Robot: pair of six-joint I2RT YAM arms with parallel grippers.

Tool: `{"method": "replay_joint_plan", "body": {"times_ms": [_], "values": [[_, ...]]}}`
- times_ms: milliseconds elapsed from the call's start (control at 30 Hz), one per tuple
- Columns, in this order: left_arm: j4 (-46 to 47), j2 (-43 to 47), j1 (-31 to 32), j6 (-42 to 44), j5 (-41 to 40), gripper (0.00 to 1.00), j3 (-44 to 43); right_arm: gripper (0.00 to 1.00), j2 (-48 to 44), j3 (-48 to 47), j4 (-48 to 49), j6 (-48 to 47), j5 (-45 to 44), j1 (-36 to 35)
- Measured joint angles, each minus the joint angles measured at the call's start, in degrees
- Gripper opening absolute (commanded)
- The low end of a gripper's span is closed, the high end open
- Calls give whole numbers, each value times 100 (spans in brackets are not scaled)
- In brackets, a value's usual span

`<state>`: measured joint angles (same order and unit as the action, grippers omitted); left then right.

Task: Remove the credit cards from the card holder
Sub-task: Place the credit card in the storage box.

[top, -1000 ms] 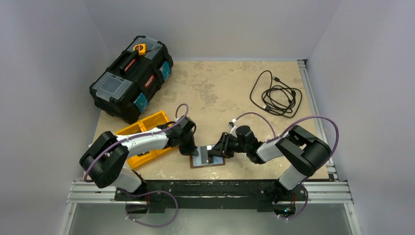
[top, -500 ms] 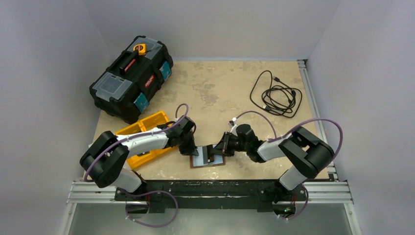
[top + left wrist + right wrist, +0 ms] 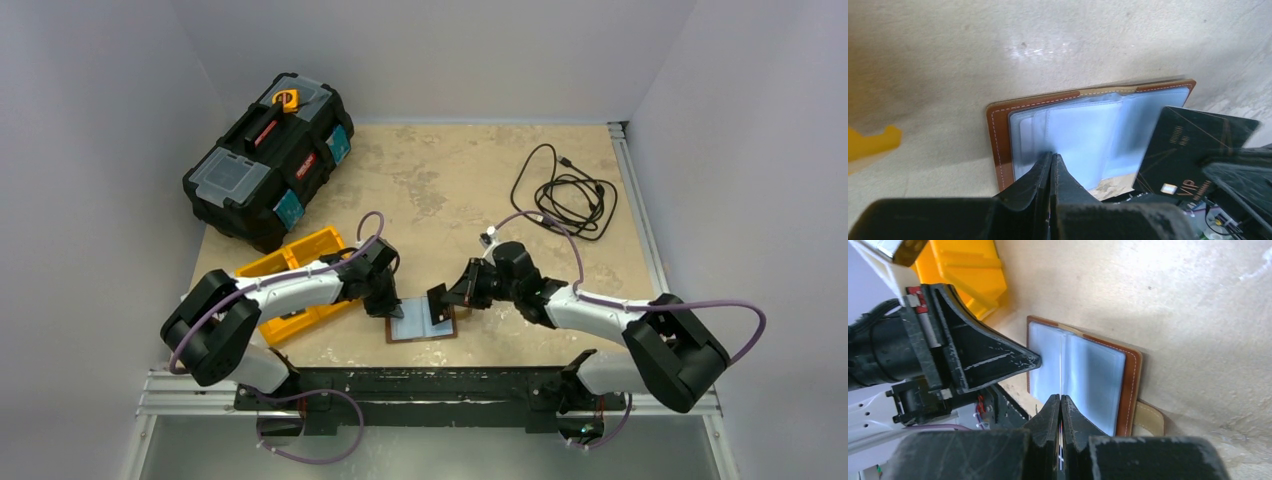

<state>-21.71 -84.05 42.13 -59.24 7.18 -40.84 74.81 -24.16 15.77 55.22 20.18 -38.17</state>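
Note:
The card holder (image 3: 418,326) lies open on the table, pale blue sleeves up inside a brown border (image 3: 998,135). My left gripper (image 3: 1052,156) is shut with its tips pressed down on the holder's left page (image 3: 389,308). A black credit card (image 3: 1193,142) with gold "VIP" lettering is clamped in my shut right gripper (image 3: 447,298). It hangs tilted over the holder's right half. In the right wrist view the card shows edge-on as a thin line (image 3: 1061,375) between the fingers (image 3: 1061,399). The holder's snap tab (image 3: 1148,417) sticks out to the right.
An orange tray (image 3: 292,283) sits just left of the holder, under my left arm. A black toolbox (image 3: 268,158) stands at the back left. A coiled black cable (image 3: 565,193) lies at the back right. Metal rails edge the table at the right and front.
My right gripper closed on the black card and drew it back to the right, out over the holder. The right arm's elbow swung out to the right. The left gripper stayed put.

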Motion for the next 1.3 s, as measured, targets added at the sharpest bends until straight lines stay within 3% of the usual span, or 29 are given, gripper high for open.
{"method": "replay_joint_plan", "body": {"times_ms": [67, 267, 367, 667, 1000, 1300], "values": [[-98, 79, 0, 59, -83, 3, -2, 0, -55, -160, -179, -52, 2, 0], [-595, 614, 0, 396, -293, 44, -28, 0, -181, -544, -549, -188, -4, 0], [-802, 1034, -11, 525, -295, 53, -149, 0, -251, -638, -638, -223, 0, 0], [-927, 2253, -415, 898, 72, 56, -391, 0, -216, -966, -669, -210, 431, 0], [-411, 2951, -1137, 929, 1427, 55, -199, 0, 179, -1193, 756, 616, 1425, -2], [210, 3108, -1213, 750, 2098, 49, 13, 0, 374, -1193, 1790, 1357, 1864, -13]]}}
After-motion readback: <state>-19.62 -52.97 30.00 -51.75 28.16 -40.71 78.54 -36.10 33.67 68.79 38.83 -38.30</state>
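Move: The black card, held in my right fingers, is about 8 cm to the right of my left fingertips, 2 cm ahead and some 4 cm above them. The card holder's middle lies 4 cm to the right of my left hand and 1 cm back, right under the fingertips. Seen from my right hand, the storage box is about 28 cm left, 3 cm ahead and 5 cm below, and the card holder is 5 cm left, 4 cm back and 6 cm below. My shut left fingers come off the holder's left page and rise about 17 cm, opening halfway and swinging some 35 degrees from pointing down to face right and forward, towards the card. Keeping its pinch, my right hand carries the card up about 14 cm, then also left by 6 or 7 cm, its fingertips swinging up towards level, to bring the card before the open left fingers. ##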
